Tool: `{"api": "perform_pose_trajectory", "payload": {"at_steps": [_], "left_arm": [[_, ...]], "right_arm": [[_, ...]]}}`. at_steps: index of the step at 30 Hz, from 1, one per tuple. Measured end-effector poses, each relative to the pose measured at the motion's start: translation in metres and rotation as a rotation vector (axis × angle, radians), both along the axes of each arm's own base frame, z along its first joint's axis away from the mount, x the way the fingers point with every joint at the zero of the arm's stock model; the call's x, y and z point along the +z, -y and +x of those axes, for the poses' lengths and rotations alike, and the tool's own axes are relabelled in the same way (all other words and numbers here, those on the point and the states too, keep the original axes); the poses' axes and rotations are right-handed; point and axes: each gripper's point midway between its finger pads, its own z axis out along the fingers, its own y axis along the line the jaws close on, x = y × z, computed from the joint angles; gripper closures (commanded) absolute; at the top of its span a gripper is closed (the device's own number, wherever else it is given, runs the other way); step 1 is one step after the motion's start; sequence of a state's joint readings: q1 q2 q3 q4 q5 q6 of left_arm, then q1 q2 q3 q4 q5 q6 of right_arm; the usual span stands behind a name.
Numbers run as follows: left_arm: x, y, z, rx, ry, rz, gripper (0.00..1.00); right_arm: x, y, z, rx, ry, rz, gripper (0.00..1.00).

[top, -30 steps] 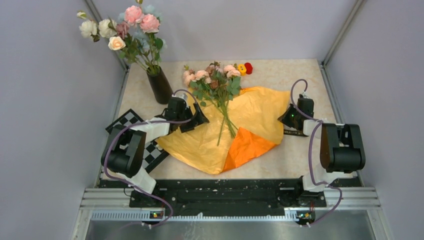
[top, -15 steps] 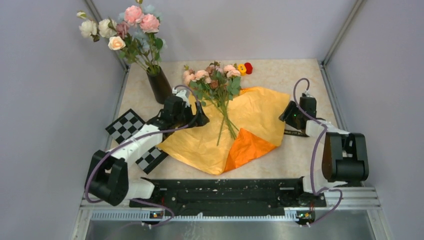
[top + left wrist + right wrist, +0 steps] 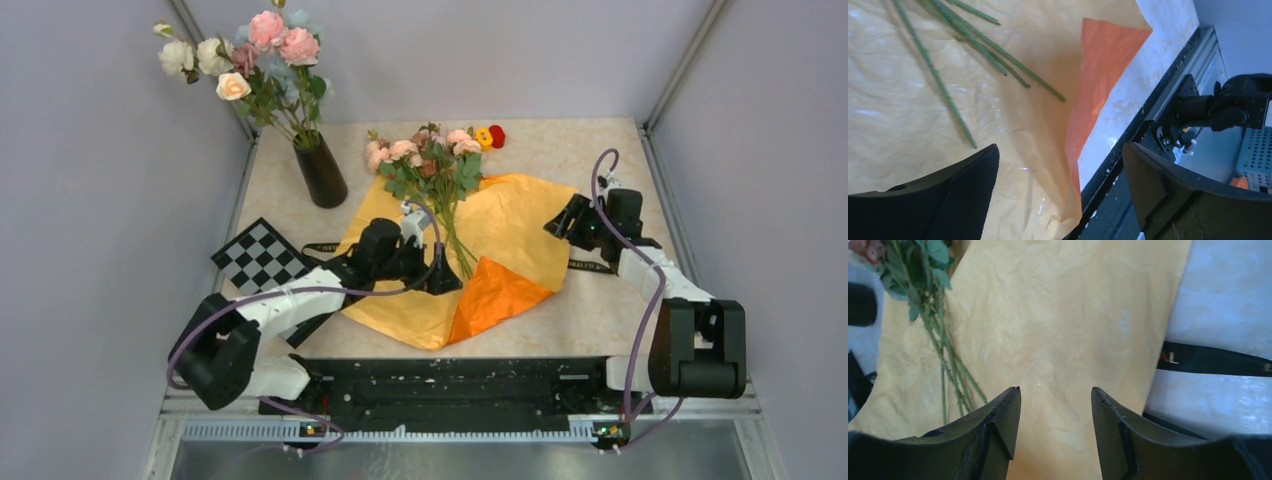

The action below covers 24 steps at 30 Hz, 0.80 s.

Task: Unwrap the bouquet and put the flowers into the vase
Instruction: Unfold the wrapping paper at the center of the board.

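The bouquet lies unwrapped. Its shiny orange paper (image 3: pixel 510 225) is spread flat mid-table, and the flowers (image 3: pixel 425 160) rest on it with their stems (image 3: pixel 455 245) pointing toward me. The black vase (image 3: pixel 322 172) stands at the back left, apart from both arms. My left gripper (image 3: pixel 443 280) hovers open over the paper just short of the stem ends (image 3: pixel 973 42), with nothing between its fingers. My right gripper (image 3: pixel 556 224) is open above the paper's right part (image 3: pixel 1063 315) and holds nothing.
A taller white-and-pink bunch (image 3: pixel 255 60) fills the vase. The black ribbon (image 3: pixel 1218 359) lies on the table by the paper's right edge. A checkerboard card (image 3: pixel 262 255) sits at the left. Small yellow and red heads (image 3: pixel 490 136) lie behind the flowers.
My left arm swung from beside the vase to the right and nearer, out over the paper. My right gripper went from shut to open and lifted slightly over the paper's right edge.
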State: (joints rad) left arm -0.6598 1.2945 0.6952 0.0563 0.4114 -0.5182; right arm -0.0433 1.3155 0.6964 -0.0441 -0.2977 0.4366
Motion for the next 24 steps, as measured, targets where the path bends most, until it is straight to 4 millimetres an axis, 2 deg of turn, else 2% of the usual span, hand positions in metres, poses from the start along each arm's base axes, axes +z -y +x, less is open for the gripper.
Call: {"api": "perform_pose_trajectory", "payload": {"at_steps": [4,7,11,14,17,24], "left_arm": [[-0.019,0.027,-0.019,-0.101,-0.045,-0.013,0.18],[-0.04,0.038,-0.03,-0.154,-0.093,0.016,0.32],[-0.06,0.048,-0.039,-0.198,-0.128,0.059,0.41],[-0.06,0.056,-0.04,-0.227,-0.114,0.067,0.48],[-0.051,0.066,-0.044,-0.266,-0.083,0.055,0.51],[-0.049,0.079,-0.073,-0.367,-0.074,0.055,0.53]], "right_arm": [[-0.001,-0.032,-0.006,0.134,-0.012,0.072,0.44],[-0.004,-0.059,-0.012,0.235,-0.025,0.109,0.45],[-0.002,-0.087,-0.02,0.345,-0.039,0.163,0.45],[0.001,-0.102,-0.025,0.408,-0.049,0.191,0.46],[0.003,-0.113,-0.033,0.453,-0.063,0.211,0.46],[0.0,-0.119,-0.043,0.476,-0.105,0.237,0.47]]}}
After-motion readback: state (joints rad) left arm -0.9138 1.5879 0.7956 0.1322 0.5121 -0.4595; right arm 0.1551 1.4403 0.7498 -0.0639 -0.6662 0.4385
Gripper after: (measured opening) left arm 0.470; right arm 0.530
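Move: The orange folded flap has its middle about 10 cm to the right of the left hand, roughly level with it and some 12 cm below. The stem ends lie about 6 cm ahead and 4 cm right of that hand, the near table edge some 12 cm back. From the right hand the flap is about 13 cm left, 12 cm back and 9 cm below; the black ribbon lies some 9 cm right and 4 cm back. Left hand goes right, back and down towards the flap, half-closing; right hand swings 12 cm left, turning counter-clockwise. ##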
